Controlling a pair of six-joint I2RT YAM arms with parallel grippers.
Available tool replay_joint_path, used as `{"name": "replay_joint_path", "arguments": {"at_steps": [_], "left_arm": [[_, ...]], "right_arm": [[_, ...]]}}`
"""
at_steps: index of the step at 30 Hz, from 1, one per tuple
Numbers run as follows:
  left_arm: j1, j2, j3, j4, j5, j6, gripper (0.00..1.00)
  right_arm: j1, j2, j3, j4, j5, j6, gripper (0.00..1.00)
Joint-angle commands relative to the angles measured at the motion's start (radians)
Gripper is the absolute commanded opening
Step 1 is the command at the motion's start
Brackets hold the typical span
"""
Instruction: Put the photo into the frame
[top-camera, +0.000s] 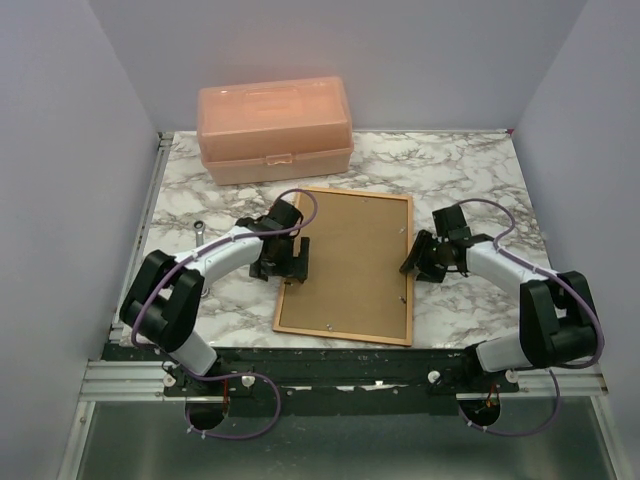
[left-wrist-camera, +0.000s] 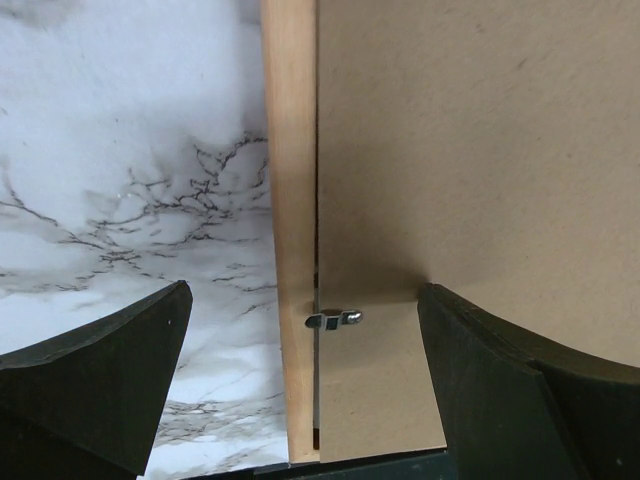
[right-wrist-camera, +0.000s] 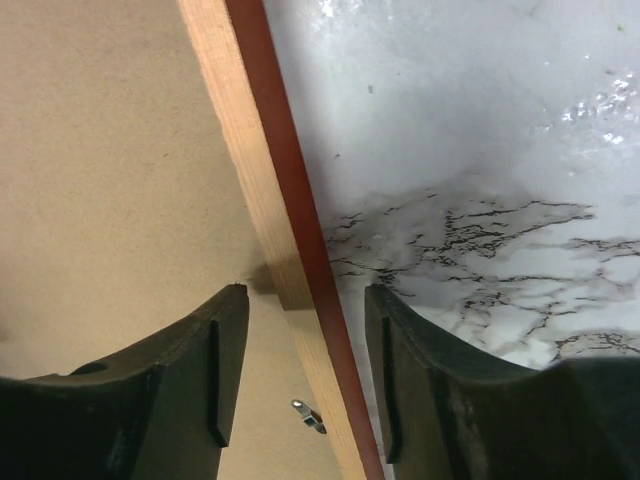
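Observation:
The frame lies back-up on the marble table, its pale tan rail around a brown backing board. The photo is hidden. My left gripper is open wide astride the frame's left rail, one finger over the marble and one over the board, with a metal turn clip between them. My right gripper straddles the right rail, open, with a gap on each side of the wood. The rail's reddish-brown side shows there, and another clip sits below.
A peach plastic box stands at the back left, just beyond the frame's far edge. A small metal tool lies on the table by the left arm. Grey walls close in left, right and back.

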Motion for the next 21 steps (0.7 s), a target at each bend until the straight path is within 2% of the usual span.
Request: {"name": "replay_joint_path", "arguments": {"at_steps": [1,7,9,11,15,17,21], "left_arm": [[0.073,-0.104,-0.094,0.094,0.188,-0.009,0.97],[0.21,-0.211,-0.237,0.216,0.413,-0.013,0.96],[0.251,-0.231,-0.265,0.25,0.469,-0.027,0.95],[0.261,-0.227,-0.268,0.268,0.519,-0.036,0.94],[0.261,-0.201,-0.277,0.28,0.513,-0.038,0.89],[0.261,-0.183,-0.29,0.3,0.51,-0.04,0.84],[0.261,-0.149,-0.327,0.357,0.536,-0.073,0.68]], "right_arm": [[-0.002,-0.044,0.019,-0.05,0.015,-0.022,0.64],[-0.001,-0.155,0.09,-0.136,0.002,-0.053,0.92],[-0.002,-0.174,0.109,-0.156,0.002,-0.056,0.96],[-0.001,-0.176,0.123,-0.168,-0.008,-0.055,0.97],[-0.001,-0.161,0.138,-0.176,-0.03,-0.047,0.97],[0.003,-0.167,0.144,-0.176,-0.044,-0.045,0.97],[0.02,-0.181,0.153,-0.193,-0.066,-0.042,0.97]]}}
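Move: From the left hand, the metal clip on the frame's left rail sits just below, about 2 cm down and 1 cm to the right. The frame's near-left corner is some 10 cm back and 2 cm right, and the near rail's clip some 10 cm back and 8 cm right. The right hand has the right rail directly between its loosened fingers; that rail's clip lies about 5 cm back, 1 cm left and 1 cm lower. Keep the left gripper over the left rail's clip: ease it back about 1 cm, swing slightly left and return, rising a little, while rolling the wrist some 30 degrees so the fingers slant down to the right and begin to close. Finish opening the right fingers and lift them about 7 cm off the right rail. ##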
